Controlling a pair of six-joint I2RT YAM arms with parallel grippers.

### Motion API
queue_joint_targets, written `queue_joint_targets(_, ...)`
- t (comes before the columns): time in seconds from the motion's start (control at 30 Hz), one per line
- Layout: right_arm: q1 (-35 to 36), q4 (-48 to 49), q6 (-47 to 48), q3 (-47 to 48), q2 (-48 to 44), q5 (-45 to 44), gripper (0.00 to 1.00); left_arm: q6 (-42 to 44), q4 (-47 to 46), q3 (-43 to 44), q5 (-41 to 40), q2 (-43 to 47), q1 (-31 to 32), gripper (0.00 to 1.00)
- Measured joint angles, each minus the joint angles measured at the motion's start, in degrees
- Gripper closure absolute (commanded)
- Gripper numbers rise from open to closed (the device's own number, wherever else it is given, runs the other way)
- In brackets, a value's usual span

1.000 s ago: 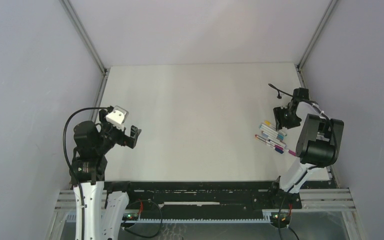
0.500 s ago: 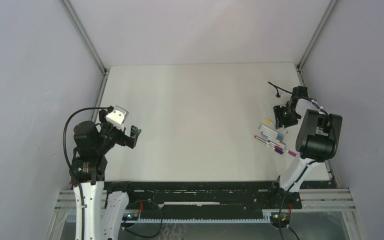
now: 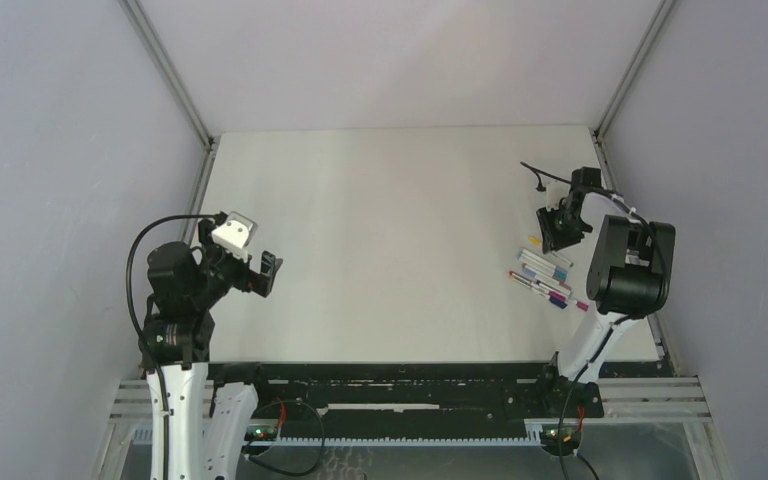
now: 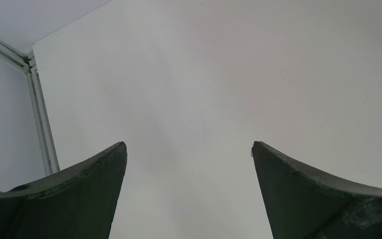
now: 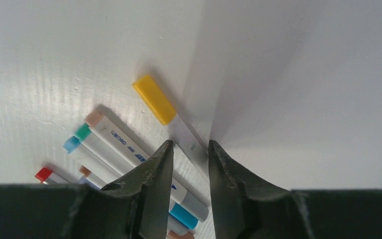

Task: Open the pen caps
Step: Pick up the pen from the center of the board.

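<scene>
Several white-barrelled pens (image 3: pixel 545 278) lie side by side at the table's right edge, coloured caps on their ends. Furthest from the arms lies a pen (image 5: pixel 186 137) with a yellow cap (image 5: pixel 154 99). My right gripper (image 5: pixel 189 145) straddles its barrel with narrow jaws. The right finger is at the barrel, and a strip of table shows between the left finger and the barrel. From above, that gripper (image 3: pixel 558 228) hangs over the pen's barrel. Peach, green and blue caps (image 5: pixel 82 132) show to the left. My left gripper (image 4: pixel 189 149) stands wide open over bare table, far left (image 3: pixel 265 272).
A black cable (image 3: pixel 540 178) sticks out behind the right wrist. The enclosure's right wall and its metal post (image 3: pixel 610 150) stand close beside the pens. A metal rail (image 4: pixel 42 124) runs along the table's left edge.
My right gripper has moved a little away from the arms' bases and to the left, and its jaws have narrowed around the yellow-capped pen's barrel. The left arm has not moved.
</scene>
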State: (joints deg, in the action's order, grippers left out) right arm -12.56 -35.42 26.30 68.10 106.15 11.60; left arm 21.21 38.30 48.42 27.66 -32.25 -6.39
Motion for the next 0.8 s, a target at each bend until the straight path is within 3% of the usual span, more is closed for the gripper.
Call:
queue_joint_targets(0.03, 0.3, 0.0, 0.0, 0.1, 0.0, 0.0, 0.76, 0.0, 0.0, 0.0, 0.0, 0.0, 0.0, 0.00)
queue_joint_targets(0.33, 2.2, 0.2, 0.4, 0.7, 0.6, -0.6, 0.87, 0.0, 0.0, 0.0, 0.0, 0.0, 0.0, 0.00)
queue_joint_targets(0.8, 5.6, 1.2, 1.1, 0.7, 0.3, -2.7, 0.95, 0.0, 0.0, 0.0, 0.0, 0.0, 0.0, 0.00)
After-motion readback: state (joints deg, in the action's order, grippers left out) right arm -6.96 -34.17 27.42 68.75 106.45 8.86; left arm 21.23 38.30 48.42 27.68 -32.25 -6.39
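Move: The yellow-capped pen already lies slantwise between my right fingertips, its middle right at the hand and roughly 1 cm lower. Next to it, the peach-capped pen is about 3 cm back and 2 cm left of my right hand, the blue-capped pen about 5 cm back and 3 cm left. The red-capped pen lies some 9 cm back and 3 cm left. From my left hand, the yellow-capped pen is roughly 62 cm right, 12 cm ahead and 25 cm lower. I close my right fingers from about a third open until they pinch the white barrel of the yellow-capped pen near its middle, while the hand slides about 2.5 cm left and a little over 1 cm forward, staying low over the board. My wrist turns only some 5 degrees counter-clockwise. ##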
